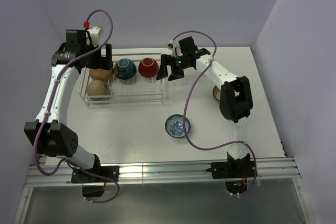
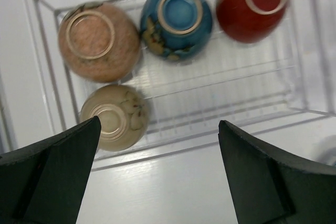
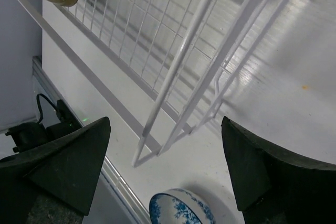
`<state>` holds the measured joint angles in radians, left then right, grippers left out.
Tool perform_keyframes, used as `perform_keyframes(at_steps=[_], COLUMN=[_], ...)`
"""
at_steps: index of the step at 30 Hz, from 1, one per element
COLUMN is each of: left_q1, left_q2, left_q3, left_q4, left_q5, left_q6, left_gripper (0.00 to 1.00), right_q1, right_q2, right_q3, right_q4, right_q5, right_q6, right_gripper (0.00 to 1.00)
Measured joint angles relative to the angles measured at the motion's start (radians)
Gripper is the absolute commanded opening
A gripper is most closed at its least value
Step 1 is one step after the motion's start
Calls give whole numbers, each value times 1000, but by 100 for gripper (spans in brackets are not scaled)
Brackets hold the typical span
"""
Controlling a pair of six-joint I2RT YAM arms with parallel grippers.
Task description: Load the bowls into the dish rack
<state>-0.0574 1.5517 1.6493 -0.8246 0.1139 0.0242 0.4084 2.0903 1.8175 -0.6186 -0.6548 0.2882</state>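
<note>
The white wire dish rack holds four bowls upside down: two tan bowls, a blue bowl and a red bowl. A blue-and-white patterned bowl sits upright on the table in front of the rack. My left gripper is open and empty above the rack's left end. My right gripper is open and empty above the rack's right end. The left wrist view shows the pinkish-tan bowl, beige bowl, blue bowl and red bowl.
Another bowl sits on the table at the right, mostly hidden behind my right arm. The right wrist view shows the rack's corner wires and the patterned bowl below. Purple walls stand behind and at the sides.
</note>
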Motion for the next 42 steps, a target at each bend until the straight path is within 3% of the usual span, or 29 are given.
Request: perform_keyframes(at_steps=[9, 15, 20, 24, 31, 42], left_q1=[35, 56, 53, 54, 49, 47], left_q2=[-79, -160, -166, -152, -82, -24], left_q3=[-25, -133, -158, -158, -160, -269], left_q4=[129, 308, 384, 393, 315, 237], left_q5=[262, 467, 569, 578, 527, 459], left_q6=[-91, -188, -257, -278, -236, -194], left_gripper=[100, 100, 91, 90, 71, 74], right_q1=[-181, -391, -544, -646, -689, -688], right_q2=[-196, -353, -378, -368, -297, -192], right_q3=[-70, -141, -191, -222, -298, -320], right_q4=[-97, -259, -398, -448, -433, -323], right_q5=[-24, 7, 73, 169, 292, 356], right_q6=[-110, -341, -491, -556, -575, -501], right_gripper=[92, 92, 88, 82, 68, 52])
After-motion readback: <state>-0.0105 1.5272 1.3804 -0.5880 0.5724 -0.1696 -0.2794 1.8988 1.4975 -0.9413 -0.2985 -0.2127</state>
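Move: To the right of the right hand lies the brown bowl, about 32 cm off, some 4 cm nearer the base and roughly 12 cm lower. The blue-white bowl is about 22 cm back and 7 cm right of that hand; the red bowl in the rack is about 8 cm ahead and 9 cm left of it. From the left hand, the brown bowl lies some 61 cm right, 4 cm back and 23 cm lower. Swinging about 36 cm right, away from the rack, the right hand arcs up, drifts back, then sinks to the right-hand rim of the brown bowl, turning clockwise and pointing its fingers more steeply down while they narrow to about half open. The empty left hand shifts 6 cm right above the rack, rising then dipping, its fingers swinging rightward and closing partway. ##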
